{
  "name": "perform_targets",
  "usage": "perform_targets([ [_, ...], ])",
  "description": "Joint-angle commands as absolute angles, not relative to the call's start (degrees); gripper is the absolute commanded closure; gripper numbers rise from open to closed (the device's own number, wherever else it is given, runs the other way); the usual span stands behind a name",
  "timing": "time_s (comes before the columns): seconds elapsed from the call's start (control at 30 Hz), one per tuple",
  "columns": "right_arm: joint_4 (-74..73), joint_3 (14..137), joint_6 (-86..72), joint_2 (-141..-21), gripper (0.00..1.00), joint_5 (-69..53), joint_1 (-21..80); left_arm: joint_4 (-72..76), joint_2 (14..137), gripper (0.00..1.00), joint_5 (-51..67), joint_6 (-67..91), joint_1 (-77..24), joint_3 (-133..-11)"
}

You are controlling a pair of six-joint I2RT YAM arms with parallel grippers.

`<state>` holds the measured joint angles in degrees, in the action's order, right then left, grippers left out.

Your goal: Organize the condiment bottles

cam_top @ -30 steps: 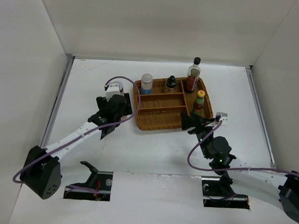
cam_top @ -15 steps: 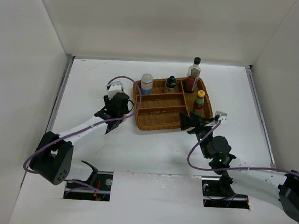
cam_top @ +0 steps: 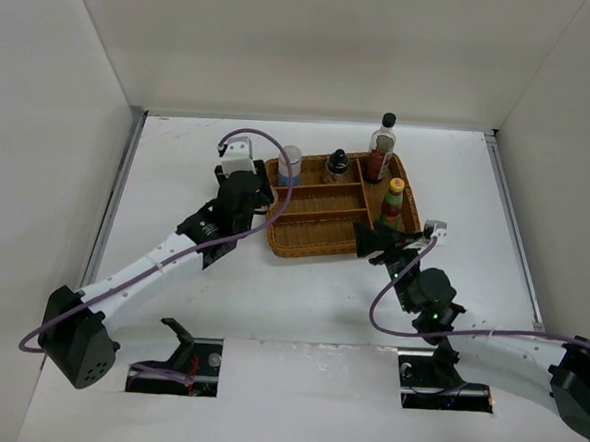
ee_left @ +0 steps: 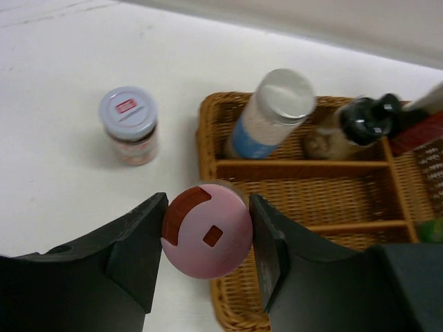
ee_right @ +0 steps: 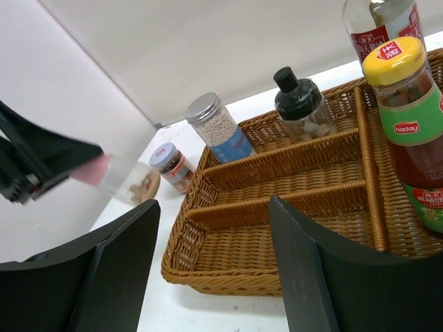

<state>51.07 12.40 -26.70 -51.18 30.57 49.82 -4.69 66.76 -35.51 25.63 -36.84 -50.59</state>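
My left gripper (ee_left: pixel 208 234) is shut on the pink-lidded jar (ee_left: pixel 206 232), held over the left rim of the wicker basket (ee_left: pixel 214 149). In the top view the left gripper (cam_top: pixel 257 192) sits at the basket's (cam_top: pixel 314 244) left edge and hides the jar. A patterned white-lidded jar (ee_left: pixel 129 124) stands on the table left of the basket. Inside the basket are a silver-lidded jar (cam_top: pixel 289 164), a black-lidded jar (cam_top: pixel 337 163), a tall black-capped bottle (cam_top: pixel 383 146) and a yellow-capped bottle (cam_top: pixel 392 202). My right gripper (cam_top: pixel 369 241) is open and holds nothing at the basket's near right corner.
The basket has thin wicker dividers (ee_right: pixel 291 155); its middle and near rows hold nothing on the left. White walls enclose the table on three sides. Purple cables loop over both arms.
The left gripper has shut on the pink-lidded jar and carried it up and to the right, toward the basket. The right arm has stayed put.
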Motion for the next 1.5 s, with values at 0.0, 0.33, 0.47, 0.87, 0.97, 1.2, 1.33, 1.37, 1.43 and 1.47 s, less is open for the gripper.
perform_targets([
  [0.0, 53.5, 14.3, -27.5, -51.4, 0.30, 29.2, 49.4, -2.9, 68.3, 0.71, -36.5, 24.3, -41.0, -54.5],
  [0.33, 53.3, 14.0, -27.2, -49.9, 0.29, 29.5, 48.7, -3.3, 75.6, 0.71, -34.7, 24.7, -47.0, -55.0],
  [0.47, 53.3, 14.0, -27.9, -50.5, 0.29, 29.1, 48.6, -3.3, 78.9, 0.71, -32.6, 24.8, -48.1, -54.0],
  [0.87, 53.5, 14.1, -27.6, -51.3, 0.29, 29.1, 48.6, -1.0, 86.9, 0.47, -34.1, 25.7, -49.4, -51.6],
  [0.97, 53.3, 14.1, -27.6, -50.7, 0.29, 29.2, 48.6, -0.8, 84.7, 0.24, -35.2, 25.7, -49.4, -50.7],
  [1.2, 53.3, 14.4, -27.5, -51.4, 0.29, 29.2, 48.6, 0.8, 77.2, 0.12, -38.0, 25.0, -46.2, -53.0],
  [1.33, 53.4, 14.4, -27.5, -51.8, 0.29, 29.3, 48.8, 4.2, 76.7, 0.12, -38.2, 25.5, -39.1, -54.8],
  [1.37, 53.3, 14.4, -27.6, -51.9, 0.29, 29.2, 48.8, 4.6, 77.2, 0.12, -37.9, 25.6, -37.5, -55.2],
  [1.43, 53.3, 14.4, -27.2, -51.8, 0.29, 29.4, 48.8, 5.4, 79.2, 0.12, -38.3, 25.4, -33.5, -56.4],
  [1.47, 53.3, 14.5, -27.1, -51.6, 0.29, 29.5, 48.8, 5.4, 80.7, 0.12, -37.6, 25.6, -30.8, -57.2],
])
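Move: I still hold the pink-capped bottle in my left hand. Its place, the left end of the tray's front compartment, lies about 10 cm to my right, 2 cm back and 11 cm below. The blue-labelled jar stands some 15 cm ahead and 7 cm right, about 9 cm down. The purple-lidded jar is roughly 10 cm ahead and 8 cm left, 12 cm below. From my idle right hand that place is about 6 cm ahead, 19 cm left and 11 cm down. Over the tray's left rim I swing my left hand right about 10 cm, then sink some 11 cm into the front compartment, fingertips tipping down and turning slightly clockwise. There I open my fingers wide and let go of the bottle, then climb out and swing left and forward towards the purple-lidded jar, fingers staying open. ##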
